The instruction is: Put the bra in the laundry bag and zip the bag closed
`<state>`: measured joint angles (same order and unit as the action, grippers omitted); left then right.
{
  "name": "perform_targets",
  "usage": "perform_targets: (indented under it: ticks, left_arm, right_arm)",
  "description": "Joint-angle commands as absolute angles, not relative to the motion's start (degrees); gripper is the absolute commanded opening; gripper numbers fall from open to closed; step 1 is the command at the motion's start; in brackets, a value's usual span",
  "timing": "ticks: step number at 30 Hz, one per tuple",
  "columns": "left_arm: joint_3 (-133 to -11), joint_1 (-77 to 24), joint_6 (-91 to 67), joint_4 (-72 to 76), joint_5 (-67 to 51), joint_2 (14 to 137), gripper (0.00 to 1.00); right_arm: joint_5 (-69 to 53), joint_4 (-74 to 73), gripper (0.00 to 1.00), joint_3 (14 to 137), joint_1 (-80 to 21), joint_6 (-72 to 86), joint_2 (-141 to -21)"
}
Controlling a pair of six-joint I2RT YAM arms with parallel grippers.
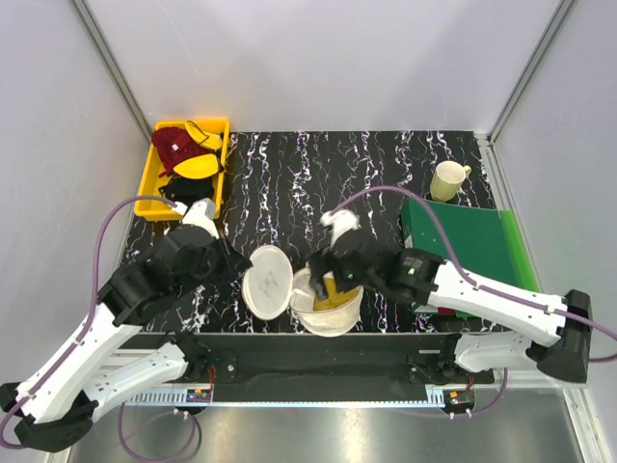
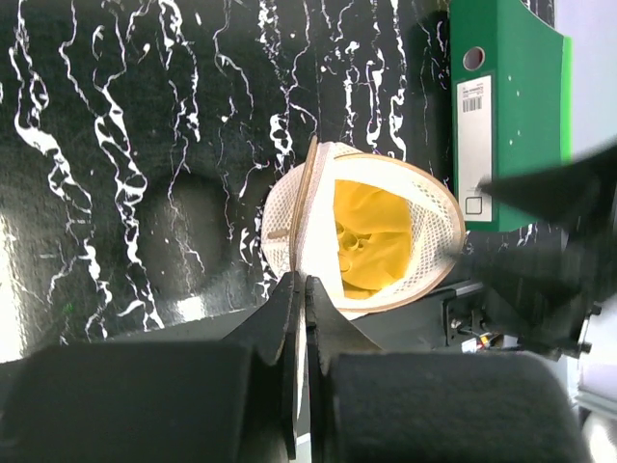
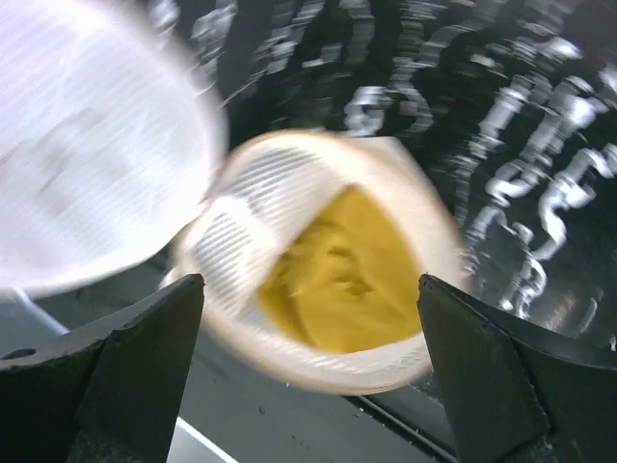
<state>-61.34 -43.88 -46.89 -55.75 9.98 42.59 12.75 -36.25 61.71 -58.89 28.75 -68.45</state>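
The laundry bag (image 1: 339,321) lies open at the near table edge, its lid half (image 1: 268,282) swung up to the left. The mustard bra (image 1: 334,301) sits bunched inside the lower half. My left gripper (image 1: 238,267) is shut on the lid half's rim, which the left wrist view shows edge-on (image 2: 308,207) running into the gripper (image 2: 304,282), with the bra (image 2: 371,241) beyond it. My right gripper (image 1: 328,278) hovers open just above the bra (image 3: 337,275). In the right wrist view the gripper (image 3: 309,282) holds nothing and the mesh wall (image 3: 241,241) is blurred.
A yellow bin (image 1: 154,183) with dark red and bright yellow garments stands at the back left. A pale mug (image 1: 448,180) and a green binder (image 1: 468,241) are on the right, the binder (image 2: 492,116) close to the bag. The bag lies at the table's front edge.
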Motion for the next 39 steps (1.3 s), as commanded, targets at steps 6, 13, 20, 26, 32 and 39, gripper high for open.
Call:
perform_targets:
  ticks: [6,13,20,26,32,39]
  left_arm:
    - [-61.6,-44.0,-53.8,-54.9,13.0,41.9,0.00]
    - [-62.0,-44.0,-55.4,-55.0,12.4,41.2,0.00]
    - [-63.2,-44.0,-53.0,-54.2,9.1,41.7,0.00]
    - [-65.6,-44.0,-44.8,-52.3,7.9,41.7,0.69]
    - [-65.8,-44.0,-34.2,-47.0,2.9,44.5,0.99]
    - [-56.6,-44.0,-30.0,-36.2,-11.5,52.6,0.99]
  right_arm:
    - [32.2,-13.3,1.00,61.0,-84.1,13.1,-76.5]
    - [38.8,5.9,1.00,62.3,-92.8,1.4,-87.6]
    - [70.7,3.0,0.77,68.6,-93.3,9.7,-98.4]
    - [63.6,-3.5,0.06,57.6,-92.9,31.0,-86.4]
    - [51.3,-14.8,0.00,47.8,-91.6,54.7,-71.7]
    - [39.2,-17.4,0.00,33.3,-90.6,74.7,-52.1]
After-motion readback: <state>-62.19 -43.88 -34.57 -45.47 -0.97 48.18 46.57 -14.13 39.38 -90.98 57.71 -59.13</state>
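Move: Some 15 cm to the right hand's left, about 6 cm back and 3 cm lower, is the lid's near rim; the lid hangs from the shut left fingers. The laundry bag, with the bra inside it, is about 11 cm below the right hand, 1 cm ahead and 3 cm left. From the left hand the near rim is about 5 cm right, 10 cm back and 10 cm down. Sweeping left about 17 cm and back 10, the open right hand tips up nearly 40 degrees, eases forward into the lid's near rim and pinches it, then draws it some 12 cm right and slightly back, tipping down again. The left holds the lid still until the right closes, then opens wide to let go, rises about 3 cm and shifts 5 cm right, sinking at the end. ##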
